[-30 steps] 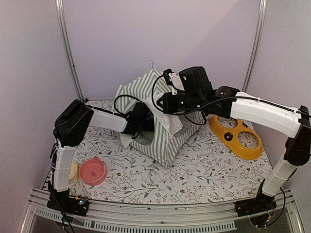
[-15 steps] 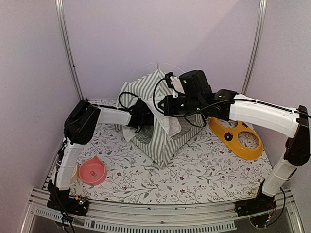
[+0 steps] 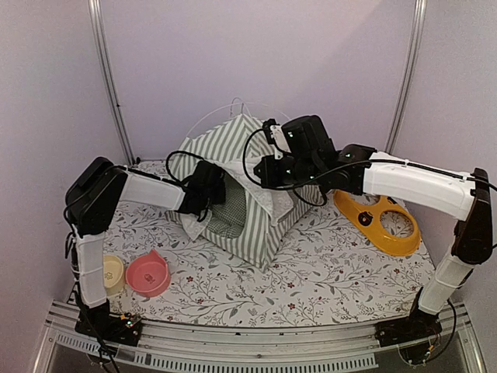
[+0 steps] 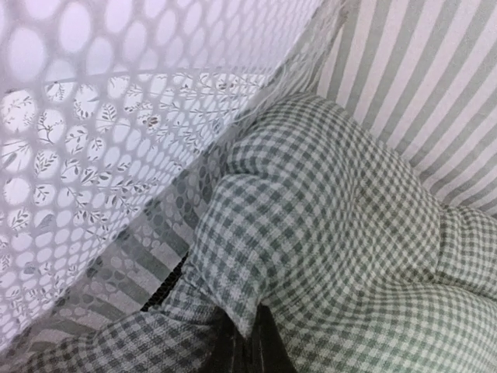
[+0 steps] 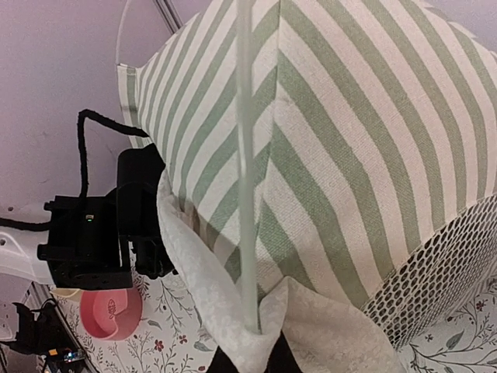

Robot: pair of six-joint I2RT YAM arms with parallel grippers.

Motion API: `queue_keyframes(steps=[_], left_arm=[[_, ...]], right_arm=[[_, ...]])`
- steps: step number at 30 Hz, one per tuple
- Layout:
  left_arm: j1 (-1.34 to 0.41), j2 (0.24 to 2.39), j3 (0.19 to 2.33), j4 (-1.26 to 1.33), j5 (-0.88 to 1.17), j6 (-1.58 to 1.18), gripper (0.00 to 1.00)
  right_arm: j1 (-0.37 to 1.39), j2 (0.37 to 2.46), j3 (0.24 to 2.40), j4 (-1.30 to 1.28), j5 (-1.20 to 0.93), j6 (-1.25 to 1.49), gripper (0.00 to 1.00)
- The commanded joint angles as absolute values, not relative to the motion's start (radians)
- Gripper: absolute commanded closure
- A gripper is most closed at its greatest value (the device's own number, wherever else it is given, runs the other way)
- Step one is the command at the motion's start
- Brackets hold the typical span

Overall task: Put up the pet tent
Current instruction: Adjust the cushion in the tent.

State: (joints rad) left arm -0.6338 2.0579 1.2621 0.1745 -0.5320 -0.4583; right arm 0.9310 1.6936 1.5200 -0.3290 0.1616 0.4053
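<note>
The pet tent (image 3: pixel 260 233), green-and-white striped, stands half raised at the back centre of the table, thin white poles (image 3: pixel 233 105) arching above its peak. My left gripper (image 3: pixel 211 190) reaches into the tent's front opening and is shut on a fold of the gingham cushion (image 4: pixel 334 233), with dark fingertips (image 4: pixel 264 353) at the bottom of the left wrist view. My right gripper (image 3: pixel 268 169) is shut on the tent's white lace curtain (image 5: pixel 202 287) where a white pole (image 5: pixel 247 155) runs down the striped wall (image 5: pixel 349 140). The round mesh window (image 5: pixel 443 264) shows at the right.
A yellow feeder stand with two holes (image 3: pixel 380 221) lies to the right of the tent. A pink bowl (image 3: pixel 147 273) and a cream bowl (image 3: pixel 113 272) sit near the left arm's base. Metal frame posts (image 3: pixel 109 78) rise at the back corners.
My left gripper went from open to shut on the gingham cushion and the left arm drew back to the left. The tent shifted slightly left with it. The right gripper kept its grip.
</note>
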Motion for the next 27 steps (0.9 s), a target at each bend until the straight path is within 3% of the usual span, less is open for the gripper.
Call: queue_keyframes(steps=[1, 6, 10, 15, 27], left_arm=[[-0.609, 2.121, 1.380, 0.119, -0.550, -0.493, 1.00], [-0.640, 2.099, 1.351, 0.230, -0.388, -0.405, 0.63], [-0.672, 1.930, 1.196, 0.355, -0.326, -0.369, 0.44], [-0.707, 1.683, 0.998, 0.462, -0.256, -0.340, 0.34], [-0.746, 1.104, 0.793, 0.290, -0.254, -0.363, 0.34]], right_arm=[[0.916, 1.739, 1.523, -0.445, 0.174, 0.430, 1.00], [0.859, 1.787, 1.582, -0.425, 0.073, 0.386, 1.00], [0.836, 1.828, 1.633, -0.375, 0.038, 0.296, 1.00], [0.863, 1.900, 1.798, -0.454, 0.112, 0.207, 1.00], [0.925, 1.901, 1.893, -0.391, 0.048, -0.058, 1.00]])
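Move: The left hand, inside the tent, has its closed fingers in a fold of the checked cushion, whose middle lies about 4 cm ahead, 8 cm to the right and 4 cm below. The left door flap hangs roughly 4 cm back and 3 cm to its left, level with it; the pink bowl is some 26 cm back, 15 cm left and 6 cm below. From the right hand, pinching the other flap, the cushion's middle lies about 20 cm ahead, 6 cm left and 24 cm below. The left fingers nudge the cushion forward and right a couple of centimetres, open to let go of its fold, then quickly pull up and back out of the doorway, ending some 20 cm higher and 14 cm back, tipping up and turning clockwise. The right hand keeps its pinch on the door flap and shifts about 3 to 4 cm forward and left, rising slightly. ##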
